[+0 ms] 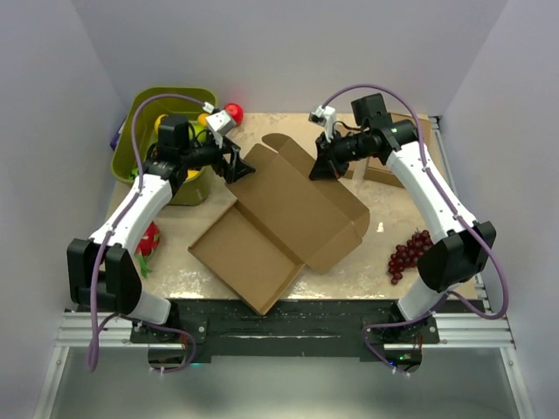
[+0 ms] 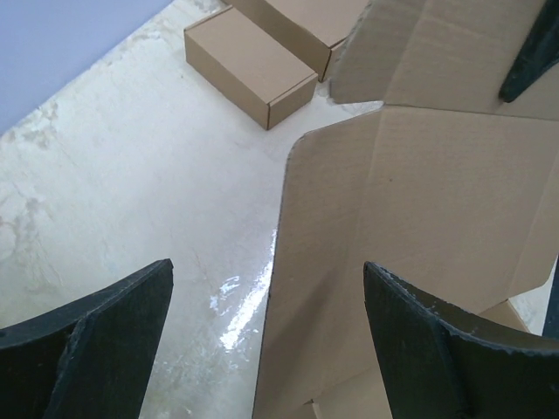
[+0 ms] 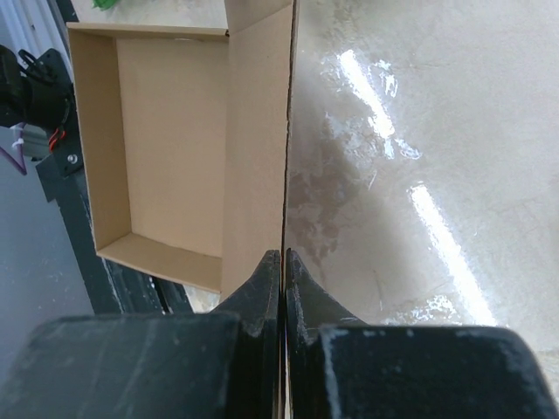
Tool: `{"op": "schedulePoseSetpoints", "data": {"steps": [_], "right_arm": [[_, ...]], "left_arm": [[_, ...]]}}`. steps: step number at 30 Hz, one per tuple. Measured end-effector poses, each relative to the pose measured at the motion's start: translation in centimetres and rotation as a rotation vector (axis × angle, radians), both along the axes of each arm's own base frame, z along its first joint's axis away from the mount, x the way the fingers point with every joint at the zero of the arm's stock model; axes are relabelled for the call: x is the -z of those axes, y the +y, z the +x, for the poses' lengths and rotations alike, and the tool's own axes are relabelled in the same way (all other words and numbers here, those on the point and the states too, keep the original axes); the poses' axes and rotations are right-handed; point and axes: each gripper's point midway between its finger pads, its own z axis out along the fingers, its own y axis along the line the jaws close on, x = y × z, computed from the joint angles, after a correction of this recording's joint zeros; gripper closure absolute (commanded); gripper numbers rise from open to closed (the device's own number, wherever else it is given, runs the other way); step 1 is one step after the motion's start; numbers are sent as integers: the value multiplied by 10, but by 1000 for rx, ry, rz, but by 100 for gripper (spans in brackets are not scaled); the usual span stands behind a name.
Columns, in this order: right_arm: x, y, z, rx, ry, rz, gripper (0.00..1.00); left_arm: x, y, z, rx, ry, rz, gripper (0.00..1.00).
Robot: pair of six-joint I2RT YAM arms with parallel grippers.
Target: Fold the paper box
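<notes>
The paper box (image 1: 297, 209) lies open in the middle of the table, a shallow tray near the front with a wide flap panel angled toward the back. My right gripper (image 1: 317, 169) is shut on the thin edge of a raised panel; in the right wrist view the fingertips (image 3: 272, 262) pinch that cardboard edge (image 3: 288, 131), with the tray (image 3: 166, 148) to its left. My left gripper (image 1: 238, 166) stands open at the box's left rear flap. Seen from the left wrist, that flap's edge (image 2: 349, 262) stands between the wide-apart fingers (image 2: 96, 340) without touching them.
A green bin (image 1: 150, 103) with fruit sits at the back left, a red ball (image 1: 233, 112) beside it. Dark grapes (image 1: 409, 253) lie at the right, a red fruit (image 1: 148, 237) at the left. Two smaller brown boxes (image 2: 249, 65) rest at the back right.
</notes>
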Motion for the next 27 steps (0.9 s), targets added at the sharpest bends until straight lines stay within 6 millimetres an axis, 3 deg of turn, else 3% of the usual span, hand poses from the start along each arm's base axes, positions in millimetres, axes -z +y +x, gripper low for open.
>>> {"op": "schedulePoseSetpoints", "data": {"steps": [5,6,11,13,18,19,20,21,27], "right_arm": [[0,1,-1,-11,-3,3,100],[0,1,-1,-12,-3,2,100],[2,1,-1,-15,-5,-1,100],[4,0,-2,-15,0,-3,100],[9,-2,-2,-8,-1,-15,65],[10,-3,-1,2,-7,-21,58],[10,-5,-1,13,-12,-27,39],[11,-7,-1,26,-19,-33,30],[-9,-31,5,203,-132,-30,10]], "left_arm": [[3,-4,0,13,26,-30,18],[2,-5,-1,18,26,-37,26],[2,-14,-4,60,46,-69,49],[6,-18,-6,81,62,-77,63],[12,-30,-12,115,79,-76,100],[13,-32,-14,121,80,-71,100],[15,-35,-15,123,81,-68,100],[17,-37,-17,124,81,-62,100],[29,-27,-22,26,74,-33,100]]}}
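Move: Just ahead of the left fingertips, about 3 cm to the hand's right, 1 cm back and 2 cm lower, stands the left flap of the raised lid; the open tray spreads some 21 cm back and 15 cm below, and the red apple lies 19 cm ahead, 5 cm left. From the right hand, which already pinches the lid's far edge, that left flap is roughly 20 cm left, level in reach; a small box sits 9 cm right of this hand, 7 cm ahead. Closing fully around the left flap of the lid, the left hand slides about 4 cm right, a little back and down, pinches the flap's edge, then eases on down while coming back left slightly. The right hand holds its place on the far edge, sinks about 1 cm, then opens wide and draws off some 3 cm to the right and up, turning a little clockwise. ##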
